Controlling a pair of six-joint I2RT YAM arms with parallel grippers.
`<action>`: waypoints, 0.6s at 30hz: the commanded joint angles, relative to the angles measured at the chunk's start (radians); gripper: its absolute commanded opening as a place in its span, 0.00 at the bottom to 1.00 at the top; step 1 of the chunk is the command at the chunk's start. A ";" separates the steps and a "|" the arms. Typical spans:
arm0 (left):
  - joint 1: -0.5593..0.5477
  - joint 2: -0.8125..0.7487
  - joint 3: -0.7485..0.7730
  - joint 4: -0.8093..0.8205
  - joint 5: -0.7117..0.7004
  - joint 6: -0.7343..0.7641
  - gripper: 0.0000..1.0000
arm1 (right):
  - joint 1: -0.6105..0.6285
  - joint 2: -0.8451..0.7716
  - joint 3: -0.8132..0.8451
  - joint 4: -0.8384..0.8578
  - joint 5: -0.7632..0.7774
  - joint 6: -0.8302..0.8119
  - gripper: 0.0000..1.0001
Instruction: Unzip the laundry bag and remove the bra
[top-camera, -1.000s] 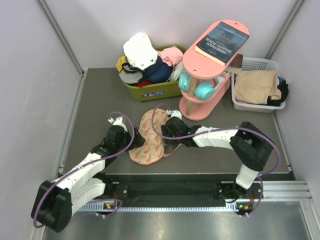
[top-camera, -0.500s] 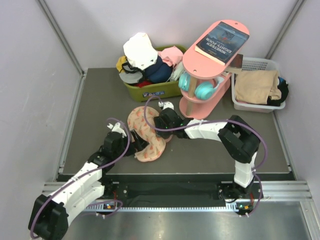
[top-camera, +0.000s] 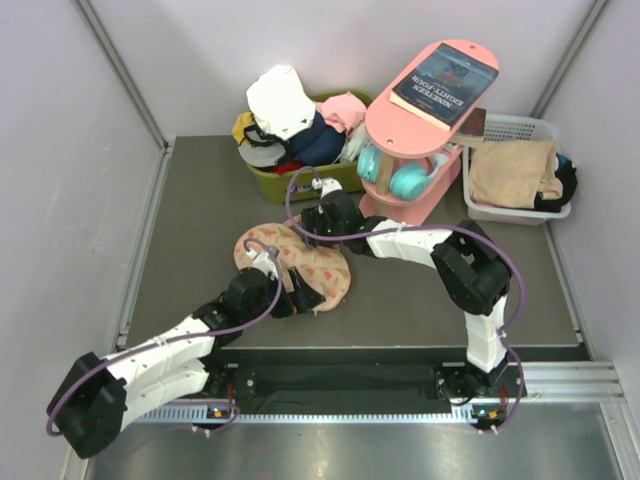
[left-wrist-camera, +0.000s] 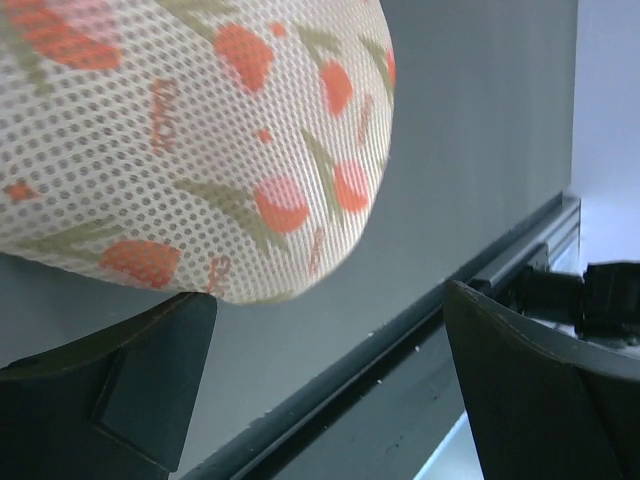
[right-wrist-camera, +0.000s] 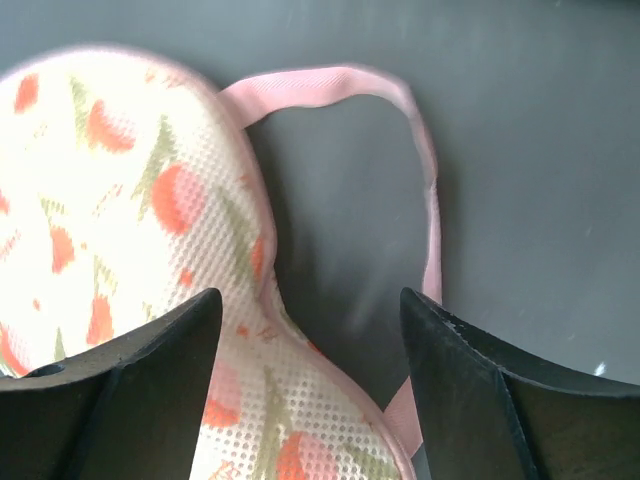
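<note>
The laundry bag (top-camera: 310, 268) lies flat on the dark table, a peach mesh pouch with orange-red prints. My left gripper (top-camera: 290, 292) sits at its near edge, open, with the bag (left-wrist-camera: 200, 130) just above the left finger (left-wrist-camera: 120, 390) and nothing between the fingers around the gripper (left-wrist-camera: 330, 380). My right gripper (top-camera: 316, 232) hovers over the bag's far edge, open. In the right wrist view the gripper (right-wrist-camera: 310, 390) straddles the bag's pink-trimmed rim (right-wrist-camera: 120, 220), and the thin pink loop (right-wrist-camera: 330, 85) curves across the table beyond it. The bra is hidden.
A green bin (top-camera: 300, 183) heaped with clothes stands behind the bag. Beside it is a pink two-tier shelf (top-camera: 420, 190) carrying a book and teal headphones. A white basket (top-camera: 515, 212) with tan cloth sits at the back right. The table's front rail (left-wrist-camera: 400, 340) runs close below the left gripper.
The bag has turned and spread from a narrow upright shape to lying wide across the table. My right gripper moved back and left; my left gripper swung right to the bag's near edge.
</note>
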 joint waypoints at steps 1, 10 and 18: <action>-0.071 0.040 0.089 0.108 -0.015 -0.003 0.99 | -0.040 -0.054 0.019 0.034 -0.026 -0.028 0.72; -0.073 -0.079 0.240 -0.237 -0.127 0.131 0.99 | -0.061 -0.325 -0.139 -0.015 0.081 -0.074 0.75; -0.068 -0.026 0.287 -0.242 -0.271 0.187 0.99 | -0.049 -0.629 -0.334 -0.092 0.172 0.006 0.76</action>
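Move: The laundry bag lies flat, its middle about 8 cm back and 4 cm left of the right hand and 5 cm below; its pink strap lies just 1 cm ahead, and the pink shelf's foot 18 cm to the right and level. From the left hand, the bag's middle is about 6 cm ahead, 3 cm left and 6 cm below. Right hand rises 11 cm and swings 9 cm right, away from the bag; left rises 7, both open. ##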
